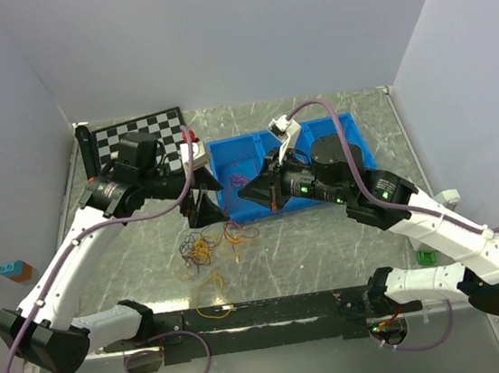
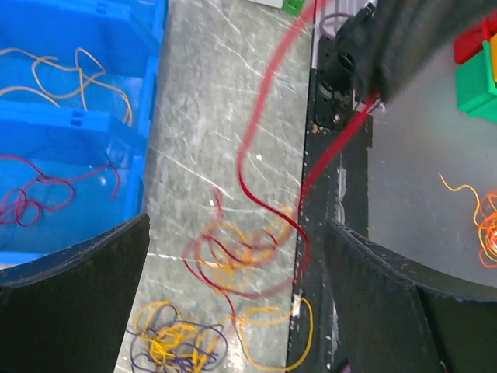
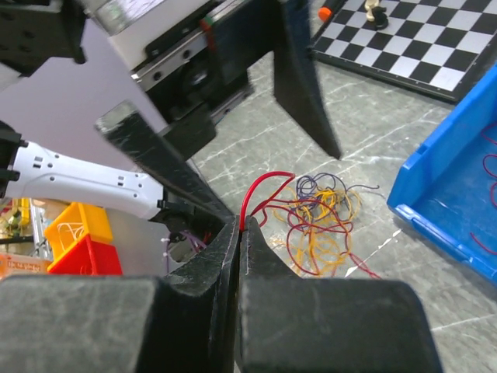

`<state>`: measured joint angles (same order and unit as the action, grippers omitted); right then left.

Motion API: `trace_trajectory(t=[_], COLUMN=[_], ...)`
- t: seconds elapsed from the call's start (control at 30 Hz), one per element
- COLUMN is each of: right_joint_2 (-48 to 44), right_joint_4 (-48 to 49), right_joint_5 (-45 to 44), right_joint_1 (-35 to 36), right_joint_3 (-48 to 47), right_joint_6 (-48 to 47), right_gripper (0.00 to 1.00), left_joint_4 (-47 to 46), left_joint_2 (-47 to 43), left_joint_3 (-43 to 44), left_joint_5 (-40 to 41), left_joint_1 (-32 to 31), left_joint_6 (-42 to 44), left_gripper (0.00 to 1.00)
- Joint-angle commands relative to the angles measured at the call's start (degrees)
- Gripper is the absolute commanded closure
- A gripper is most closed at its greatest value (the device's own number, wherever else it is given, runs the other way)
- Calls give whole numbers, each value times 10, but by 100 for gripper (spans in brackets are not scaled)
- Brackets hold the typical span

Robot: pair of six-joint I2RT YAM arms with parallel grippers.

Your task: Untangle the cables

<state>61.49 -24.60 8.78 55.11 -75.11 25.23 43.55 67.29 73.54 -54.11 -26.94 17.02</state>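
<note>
A loose tangle of thin yellow, purple and red cables [image 1: 198, 247] lies on the marbled table in front of the blue bin [image 1: 342, 195]. My right gripper [image 3: 241, 224] is shut on one red cable [image 3: 260, 186], which rises from the tangle [image 3: 318, 221]. In the left wrist view that red cable [image 2: 260, 132] hangs blurred above the table, with yellow and purple loops [image 2: 175, 342] below it. My left gripper [image 2: 237, 233] hovers over the pile, open, with nothing touching its pads. In the top view the left gripper [image 1: 203, 212] and right gripper [image 1: 243, 190] are close together.
The blue bin [image 2: 116, 124] has compartments holding yellow strands [image 2: 70, 74] and dark red strands [image 2: 39, 198]. A checkerboard [image 1: 143, 131] lies at the back left. A black rail [image 1: 274, 311] runs along the near edge. Red and green blocks [image 2: 477, 70] sit beyond it.
</note>
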Motion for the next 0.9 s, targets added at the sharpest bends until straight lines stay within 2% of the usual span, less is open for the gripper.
trace_trajectory(t=[0.0,0.17,0.27,0.3,0.33,0.37,0.4,0.47,0.5,0.53,0.6,0.67,0.87], right_joint_2=[2,12,16,17,16,15,13,7,3,-3,-29,-62,-161], right_joint_4=[34,60,67,68,68,69,69,70,70,69,68,69,89], right_joint_5=[13,19,13,8,3,-2,-9,-15,-20,-28,-50,-69,-76], right_joint_1=[6,9,9,9,9,9,9,9,9,8,8,8,8], right_joint_3=[-28,-24,-28,-28,-26,-25,-21,-8,0,11,43,81,212], right_joint_6=[-4,7,5,3,2,0,-2,-3,-4,-4,-4,0,24], right_gripper=[100,100,100,100,100,100,100,83,68,58,43,36,34], left_joint_4=[-61,-51,-41,-41,-40,-45,-50,-38,-41,-38,-33,-24,-8], left_joint_2=[13,26,22,21,20,18,17,19,19,19,21,22,21], left_joint_3=[12,8,6,7,10,13,19,37,44,51,67,78,108], left_joint_5=[-28,-42,-47,-45,-40,-29,-22,-10,-6,-4,6,16,32], left_joint_1=[-6,-26,-28,-28,-27,-27,-27,-25,-26,-25,-26,-26,-26], left_joint_6=[-22,1,9,9,6,-3,-14,-13,-22,-25,-30,-25,-18], left_gripper=[3,4,26,40,63,94,99,99,99,99,99,99,99])
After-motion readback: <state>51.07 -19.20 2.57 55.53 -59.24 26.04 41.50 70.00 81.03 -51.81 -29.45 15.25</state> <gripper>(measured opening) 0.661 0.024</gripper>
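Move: The red cable already hangs from the right hand's shut fingertips. The stretch to be caught is about 2 cm to the right of the wide-open left hand, level with it in height, and some 7 cm below, 2 cm left and 2 cm forward of the right hand. From the left hand, the red-yellow bundle lies roughly 27 cm below and 2 cm ahead, the purple-yellow tangle at that depth 8 cm left, and the bin's left compartment about 15 cm ahead, 4 cm right. Rightwards by about 2 cm the left hand eases onto the hanging red cable, shuts its fingers and pinches it, then lifts nearly 4 cm. The right hand holds the cable nearly in place until the left has shut, then opens about two-thirds, lets go, and backs down and to the right, some 5 cm lower. ##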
